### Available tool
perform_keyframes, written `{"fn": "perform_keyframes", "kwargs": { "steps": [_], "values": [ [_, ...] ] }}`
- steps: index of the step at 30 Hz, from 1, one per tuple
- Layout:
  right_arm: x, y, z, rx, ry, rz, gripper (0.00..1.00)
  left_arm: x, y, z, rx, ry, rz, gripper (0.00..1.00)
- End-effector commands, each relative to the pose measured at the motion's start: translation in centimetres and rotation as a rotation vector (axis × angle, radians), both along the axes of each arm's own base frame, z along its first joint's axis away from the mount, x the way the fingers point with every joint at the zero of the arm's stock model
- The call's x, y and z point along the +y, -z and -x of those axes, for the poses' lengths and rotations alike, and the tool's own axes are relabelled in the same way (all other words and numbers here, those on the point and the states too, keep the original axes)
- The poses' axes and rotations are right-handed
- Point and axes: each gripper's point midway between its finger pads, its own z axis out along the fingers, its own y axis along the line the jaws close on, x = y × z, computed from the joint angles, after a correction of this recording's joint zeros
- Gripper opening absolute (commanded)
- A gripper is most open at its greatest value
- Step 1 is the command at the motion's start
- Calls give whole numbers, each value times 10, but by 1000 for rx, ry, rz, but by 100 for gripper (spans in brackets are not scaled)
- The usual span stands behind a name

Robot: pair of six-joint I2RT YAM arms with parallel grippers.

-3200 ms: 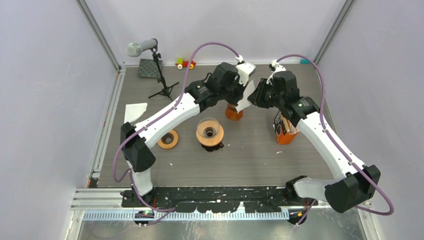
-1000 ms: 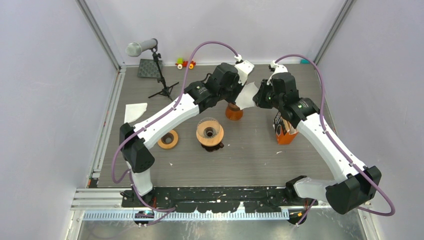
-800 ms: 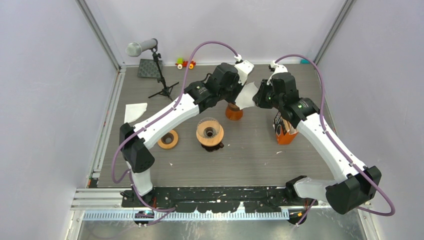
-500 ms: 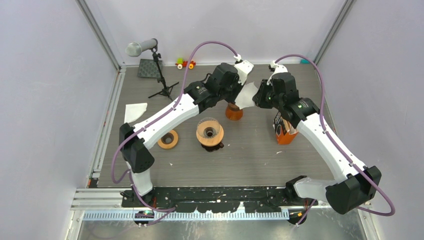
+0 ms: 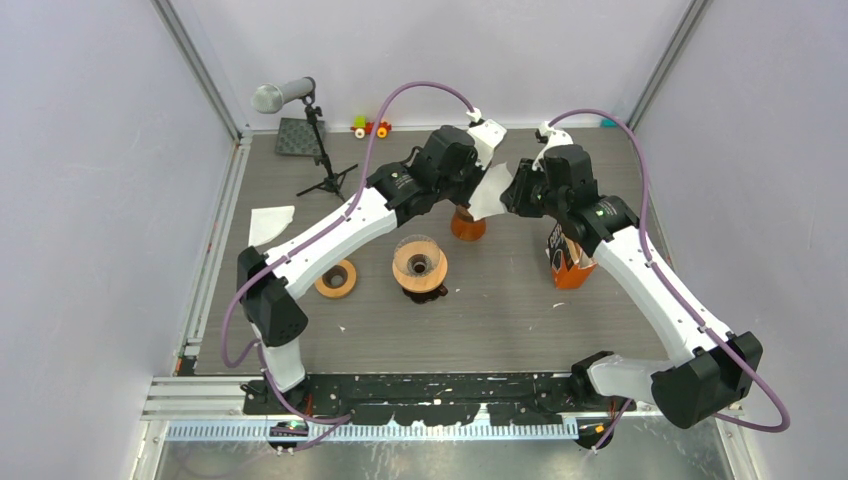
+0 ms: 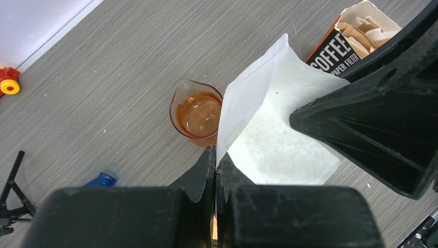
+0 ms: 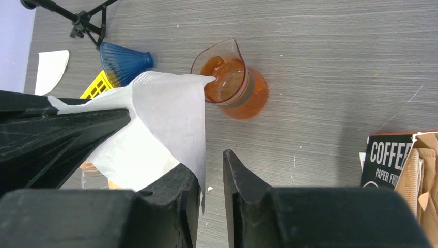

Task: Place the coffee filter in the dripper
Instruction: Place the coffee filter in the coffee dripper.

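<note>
My left gripper (image 6: 215, 155) is shut on the lower corner of a white paper coffee filter (image 6: 274, 129), held in the air above an orange glass carafe (image 6: 199, 113). My right gripper (image 7: 210, 160) faces it from the right with its jaws open. The filter's free edge (image 7: 165, 113) hangs in the gap against the left finger and is not pinched. In the top view both grippers meet at the filter (image 5: 491, 190) behind the clear orange dripper (image 5: 420, 262), which stands on its dark base mid-table.
An open box of coffee filters (image 5: 566, 262) stands right of the carafe (image 5: 467, 222). A blue ribbed cone (image 7: 124, 59) lies under the left arm. An orange ring (image 5: 336, 279), a loose white filter (image 5: 270, 222) and a microphone on a tripod (image 5: 300, 110) are on the left.
The right gripper's jaws have parted and let go of the filter's edge. The left gripper keeps its hold, and both arms have barely moved.
</note>
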Motion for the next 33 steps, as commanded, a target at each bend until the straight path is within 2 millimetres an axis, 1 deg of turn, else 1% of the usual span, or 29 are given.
{"fn": "perform_keyframes", "kwargs": {
  "steps": [1, 9, 14, 22, 24, 30, 33],
  "values": [
    [9, -28, 1, -90, -45, -50, 28, 3, -27, 5, -45, 4, 60, 0],
    [2, -45, 5, -172, -71, -6, 38, 3, -20, 18, -54, 87, 60, 0],
    [10, -48, 9, -187, -135, -11, 44, 1, -19, 24, -45, 121, 68, 0],
    [19, -45, 11, -179, -196, -19, 46, -2, -16, 27, -33, 140, 70, 0],
    [21, -46, 12, -184, -205, -26, 46, -5, -16, 31, -24, 165, 80, 0],
    [22, -51, 10, -202, -204, -30, 47, -5, -16, 34, -20, 178, 85, 0],
    [20, -50, 8, -200, -192, -28, 47, -6, -14, 34, -15, 181, 84, 0]
  ]
}}
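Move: The dripper, the place for the filter pinched in the left fingers, lies about 8 cm back, 10 cm left and 15 cm below the left hand; the beaker stands some 4 cm ahead, 1 cm right and 22 cm below. From the right hand, the filter's middle is about 4 cm left, roughly level ahead and in height; the coffee box is some 8 cm back, 14 cm right and 21 cm below. Keeping its shut pinch on the filter's edge, the left hand draws the filter back about 3 cm and down about 2 cm, slightly towards the dripper, turning some 10 degrees clockwise. The right hand rises about 3.5 cm beside the filter, easing left and back, while its part-open fingers spread to about half open and it turns some 10 degrees counter-clockwise, tipping up a little. ##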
